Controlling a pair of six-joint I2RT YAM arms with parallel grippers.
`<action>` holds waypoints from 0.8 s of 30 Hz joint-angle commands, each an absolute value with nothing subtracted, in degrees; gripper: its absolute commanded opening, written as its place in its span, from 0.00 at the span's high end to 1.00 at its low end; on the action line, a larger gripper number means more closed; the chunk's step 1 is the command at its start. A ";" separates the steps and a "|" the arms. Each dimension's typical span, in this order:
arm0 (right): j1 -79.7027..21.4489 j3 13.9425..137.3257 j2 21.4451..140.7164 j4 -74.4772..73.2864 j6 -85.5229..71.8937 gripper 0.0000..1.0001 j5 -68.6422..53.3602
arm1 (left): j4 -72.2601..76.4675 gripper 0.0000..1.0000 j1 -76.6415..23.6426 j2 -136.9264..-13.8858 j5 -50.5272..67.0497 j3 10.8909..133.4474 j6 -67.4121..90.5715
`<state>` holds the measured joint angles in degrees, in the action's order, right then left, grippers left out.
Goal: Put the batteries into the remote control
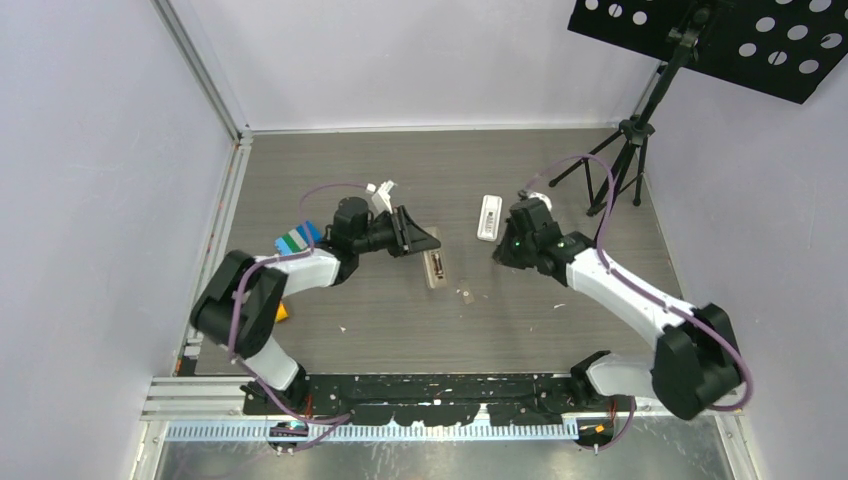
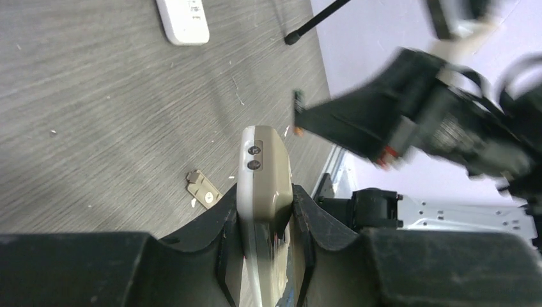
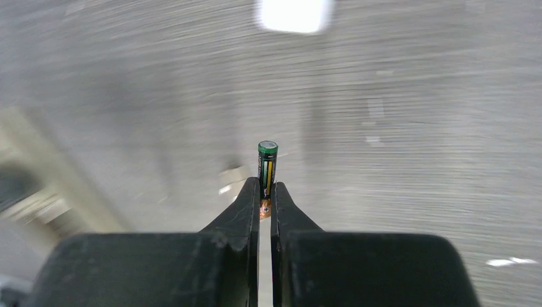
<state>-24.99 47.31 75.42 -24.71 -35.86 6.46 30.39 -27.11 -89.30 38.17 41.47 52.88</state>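
My left gripper [image 2: 265, 204] [image 1: 425, 240] is shut on the long edges of the remote control [image 2: 263, 160], which lies back-up, beige with two screw holes. In the top view the remote control [image 1: 435, 268] shows a dark recess with something dark in it. My right gripper [image 3: 266, 192] [image 1: 503, 250] is shut on one end of a green, black and yellow battery [image 3: 268, 163], which sticks out past the fingertips. It hovers right of the remote. The right wrist view is motion-blurred.
A white remote-shaped slab [image 1: 488, 216] [image 2: 182, 22] lies face-up further back. A small tan battery cover [image 2: 204, 190] [image 1: 465, 293] lies loose near the remote. A tripod [image 1: 625, 150] stands at the back right, and a blue-green block [image 1: 297, 238] sits by the left arm.
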 commanded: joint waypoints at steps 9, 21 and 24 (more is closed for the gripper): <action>-38.77 52.86 67.33 -23.34 -32.25 0.97 -3.91 | 67.56 1.00 -31.02 -108.51 42.63 40.76 75.49; -39.98 55.07 70.80 -26.66 -29.49 0.94 -4.90 | 70.45 1.00 -33.76 -112.13 40.69 42.18 77.75; -40.08 55.59 71.40 -27.64 -29.20 0.93 -5.41 | 70.54 1.00 -33.80 -112.23 40.44 42.20 77.83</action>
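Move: I hold the battery in my right hand; the open bay of the beige remote lies about 16 cm to that hand's left, 4 cm back and 6 cm higher. On the table, the battery cover lies roughly 9 cm left, 3 cm back and 8 cm below it, and the white remote about 12 cm ahead, 5 cm left and 7 cm below. From my left hand, the battery is some 16 cm right, level fore-and-aft and 7 cm lower. I swing the battery left about 10 cm, lifting it and drawing it back some 5 cm each, then sink slightly as my right hand comes over the beige remote's open bay, turning about 25 degrees counter-clockwise. Meanwhile my left hand carries that remote right some 6 cm and down about 4 to meet it, tilting it; both grips hold. ##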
